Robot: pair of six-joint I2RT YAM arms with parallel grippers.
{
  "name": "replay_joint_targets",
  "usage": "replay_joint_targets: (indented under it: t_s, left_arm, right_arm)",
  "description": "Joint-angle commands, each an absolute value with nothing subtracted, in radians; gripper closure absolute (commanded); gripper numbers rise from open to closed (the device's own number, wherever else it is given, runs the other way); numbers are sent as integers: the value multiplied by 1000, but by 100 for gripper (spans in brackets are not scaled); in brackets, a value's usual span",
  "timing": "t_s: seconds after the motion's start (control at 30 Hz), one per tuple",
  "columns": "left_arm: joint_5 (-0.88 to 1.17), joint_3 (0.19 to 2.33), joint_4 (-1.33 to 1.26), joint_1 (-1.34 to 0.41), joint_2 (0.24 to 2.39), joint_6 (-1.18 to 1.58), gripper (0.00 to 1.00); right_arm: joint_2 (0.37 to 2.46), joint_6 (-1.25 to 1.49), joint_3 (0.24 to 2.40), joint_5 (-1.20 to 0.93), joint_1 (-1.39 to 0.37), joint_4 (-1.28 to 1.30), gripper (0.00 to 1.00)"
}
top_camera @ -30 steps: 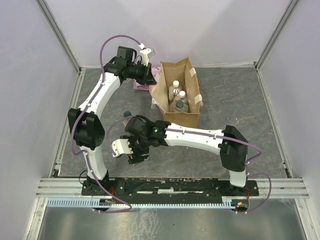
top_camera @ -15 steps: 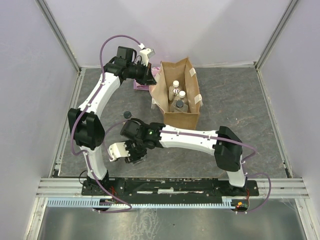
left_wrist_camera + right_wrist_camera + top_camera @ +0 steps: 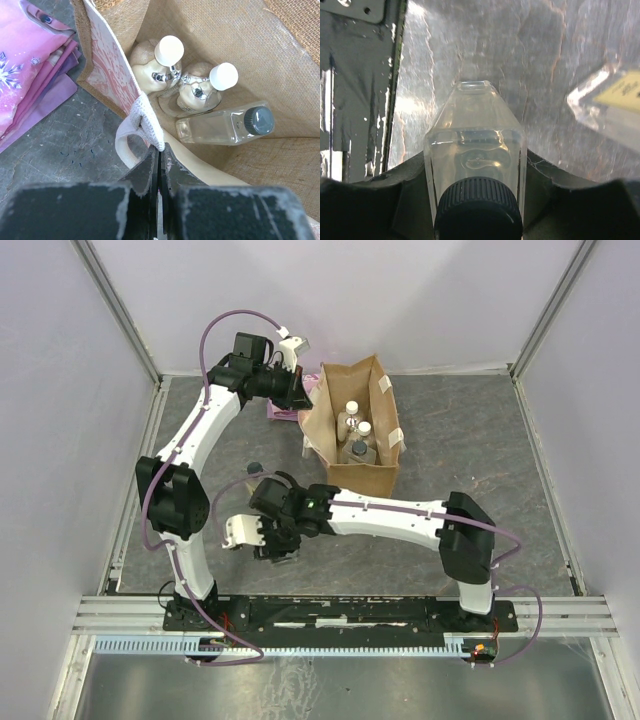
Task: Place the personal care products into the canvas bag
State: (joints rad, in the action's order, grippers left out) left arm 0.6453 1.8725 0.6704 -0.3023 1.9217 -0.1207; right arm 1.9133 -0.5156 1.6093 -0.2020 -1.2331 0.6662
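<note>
The canvas bag (image 3: 366, 477) stands open at mid-table. Inside it lie two round white-capped bottles (image 3: 169, 48) (image 3: 223, 76) and a squarish dark-capped bottle (image 3: 225, 127), which also show from above (image 3: 358, 432). My left gripper (image 3: 160, 150) is shut on the bag's white handle (image 3: 142, 117) at the bag's left rim (image 3: 297, 390). My right gripper (image 3: 277, 543) is low at the near left of the table, shut on a squarish clear bottle (image 3: 475, 145) with a dark cap. Another clear bottle (image 3: 607, 105) with a yellow label is just behind it.
A flat pink packet (image 3: 30, 60) lies on the table left of the bag, under my left arm (image 3: 285, 412). A small dark cap (image 3: 254, 467) shows by my right forearm. The metal frame rail (image 3: 340, 612) runs close in front of my right gripper.
My right gripper's jaws have closed in on the dark-capped bottle. That arm dipped toward the near left, then came back a little. The left arm and the bag have not moved.
</note>
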Motion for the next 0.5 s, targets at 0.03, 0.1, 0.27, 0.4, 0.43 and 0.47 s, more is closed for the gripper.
replay_joint_targets:
  t_s: [0.03, 0.1, 0.27, 0.4, 0.43, 0.47]
  left_arm:
    - [652, 1899, 638, -297, 1893, -151, 97]
    - [656, 1903, 637, -296, 1893, -147, 97]
    - [649, 1902, 637, -296, 1894, -143, 97]
    - [647, 1905, 637, -296, 1897, -135, 97]
    - [646, 1905, 637, -296, 1897, -135, 97]
    - [646, 1905, 637, -296, 1898, -134, 97]
  right_arm:
    - [1722, -396, 1645, -163, -1191, 676, 100]
    - [1679, -361, 1687, -197, -1172, 726, 100]
    - [1558, -282, 1760, -245, -1094, 779, 100]
    - [1493, -260, 1823, -214, -1017, 809, 100]
    - [1482, -258, 1841, -214, -1000, 811, 100]
    - [1471, -256, 1861, -213, -980, 810, 100]
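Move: Ahead and to the right of the right hand, which already has a dark-capped bottle gripped near the table, stands the canvas bag, its middle some 23 cm farther out and 16 cm right, its mouth higher up. The last loose bottle stands about 13 cm ahead and 3 cm left of this hand; inside the bag, another dark-capped bottle is about 20 cm ahead and 17 cm right. From the left hand at its rim, the bag's middle is roughly 9 cm right, 4 cm back and 11 cm down. Carrying the bottle towards the canvas bag, the right hand first slides low to the right, then climbs ever more steeply, some 16 cm up and 8 cm right in all, edging about 5 cm forward. The wrist swings about 20 degrees clockwise, its left side rising; the fingers keep their hold, while the left fingers stay shut on the bag's rim. ##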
